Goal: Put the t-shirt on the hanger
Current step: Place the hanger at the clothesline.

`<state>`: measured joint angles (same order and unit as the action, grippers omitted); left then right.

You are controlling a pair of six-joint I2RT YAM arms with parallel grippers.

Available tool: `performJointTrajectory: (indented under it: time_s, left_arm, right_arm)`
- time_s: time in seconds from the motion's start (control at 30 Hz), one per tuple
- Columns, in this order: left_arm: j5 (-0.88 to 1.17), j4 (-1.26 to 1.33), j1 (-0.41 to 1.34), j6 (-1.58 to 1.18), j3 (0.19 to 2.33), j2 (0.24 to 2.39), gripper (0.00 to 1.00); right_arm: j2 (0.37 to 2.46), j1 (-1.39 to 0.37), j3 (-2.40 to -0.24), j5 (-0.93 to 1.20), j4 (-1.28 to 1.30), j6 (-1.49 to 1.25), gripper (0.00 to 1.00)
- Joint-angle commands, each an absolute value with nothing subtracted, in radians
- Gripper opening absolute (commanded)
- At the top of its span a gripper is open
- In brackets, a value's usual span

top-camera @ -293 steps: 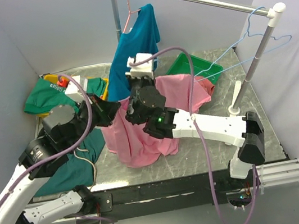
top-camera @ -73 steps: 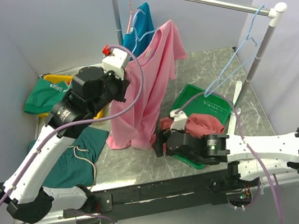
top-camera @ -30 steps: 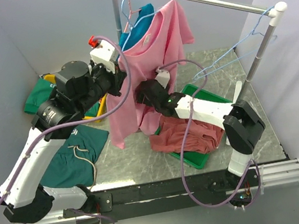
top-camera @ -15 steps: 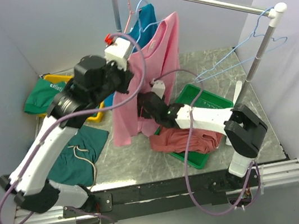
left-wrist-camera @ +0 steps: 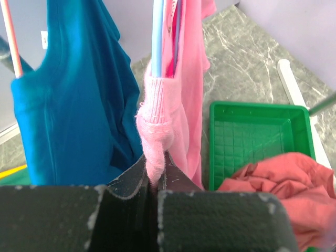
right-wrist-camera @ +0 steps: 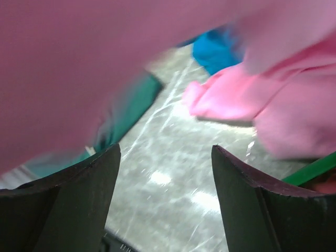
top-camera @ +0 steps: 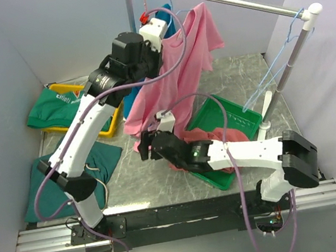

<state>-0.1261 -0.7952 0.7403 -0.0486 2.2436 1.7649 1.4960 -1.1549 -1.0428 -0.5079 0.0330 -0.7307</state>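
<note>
The bright pink t-shirt (top-camera: 178,67) hangs below the rail, draped over a light-blue wire hanger (left-wrist-camera: 157,37). My left gripper (top-camera: 155,37) is raised beside the rail and shut on a bunched fold of the t-shirt (left-wrist-camera: 155,142) at the hanger's wire; in the left wrist view the gripper (left-wrist-camera: 156,176) pinches that fold. My right gripper (top-camera: 141,148) is open and empty, low over the table under the shirt's lower hem. In the right wrist view the gripper (right-wrist-camera: 165,152) shows bare table between its fingers, with pink cloth (right-wrist-camera: 79,63) above.
A teal-blue shirt (left-wrist-camera: 68,105) hangs on a pink wire hanger (left-wrist-camera: 10,37) to the left. A green tray (top-camera: 233,112) holds a rose-red garment (left-wrist-camera: 283,178). Spare light-blue hangers (top-camera: 273,64) hang at the rail's right end. Green clothes (top-camera: 50,109) lie left.
My left arm has lifted the t-shirt higher and toward the rail. My right gripper has dropped away from the shirt, down and left to just above the table.
</note>
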Motion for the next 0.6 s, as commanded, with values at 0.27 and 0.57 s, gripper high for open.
performJointTrajectory:
  time_s: [0.27,0.57]
  left_arm:
    - [-0.043,-0.666,0.695,-0.052,2.421,1.874,0.01]
    - [-0.025,-0.614,0.693,-0.037,2.428,1.931,0.01]
  right_arm:
    - [1.402,-1.345,-1.008,-0.682,0.092,-0.719,0.78]
    - [1.394,-1.43,-1.002,-0.782,0.147,-0.713,0.79]
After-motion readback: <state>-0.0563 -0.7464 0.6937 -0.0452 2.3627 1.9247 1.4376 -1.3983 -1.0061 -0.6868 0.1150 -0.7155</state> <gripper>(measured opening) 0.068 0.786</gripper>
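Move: The left hand still pinches the near end of the blue hanger through the pink t-shirt's cuff; the stretch of clothesline at its hook lies about 15 cm ahead, 9 cm to the right and 10 cm above. The red hanger's hook on the rod is some 18 cm ahead, level sideways and 12 cm up; the blue t-shirt's middle is roughly 10 cm ahead, 3 cm left and 12 cm lower. From the open right hand, that stretch of clothesline is about 28 cm ahead, 16 cm right and 32 cm up. Keeping its pinch on the cuff and hanger end, the left hand carries the pink t-shirt forward and somewhat right, about 5 cm in all and slowing, then dips a couple of centimetres over the second half to bring the hook down at the clothesline. Meanwhile the empty right hand draws back about 8 cm from the hanging t-shirt, rising slightly before sinking back, with its fingers staying wide open. ##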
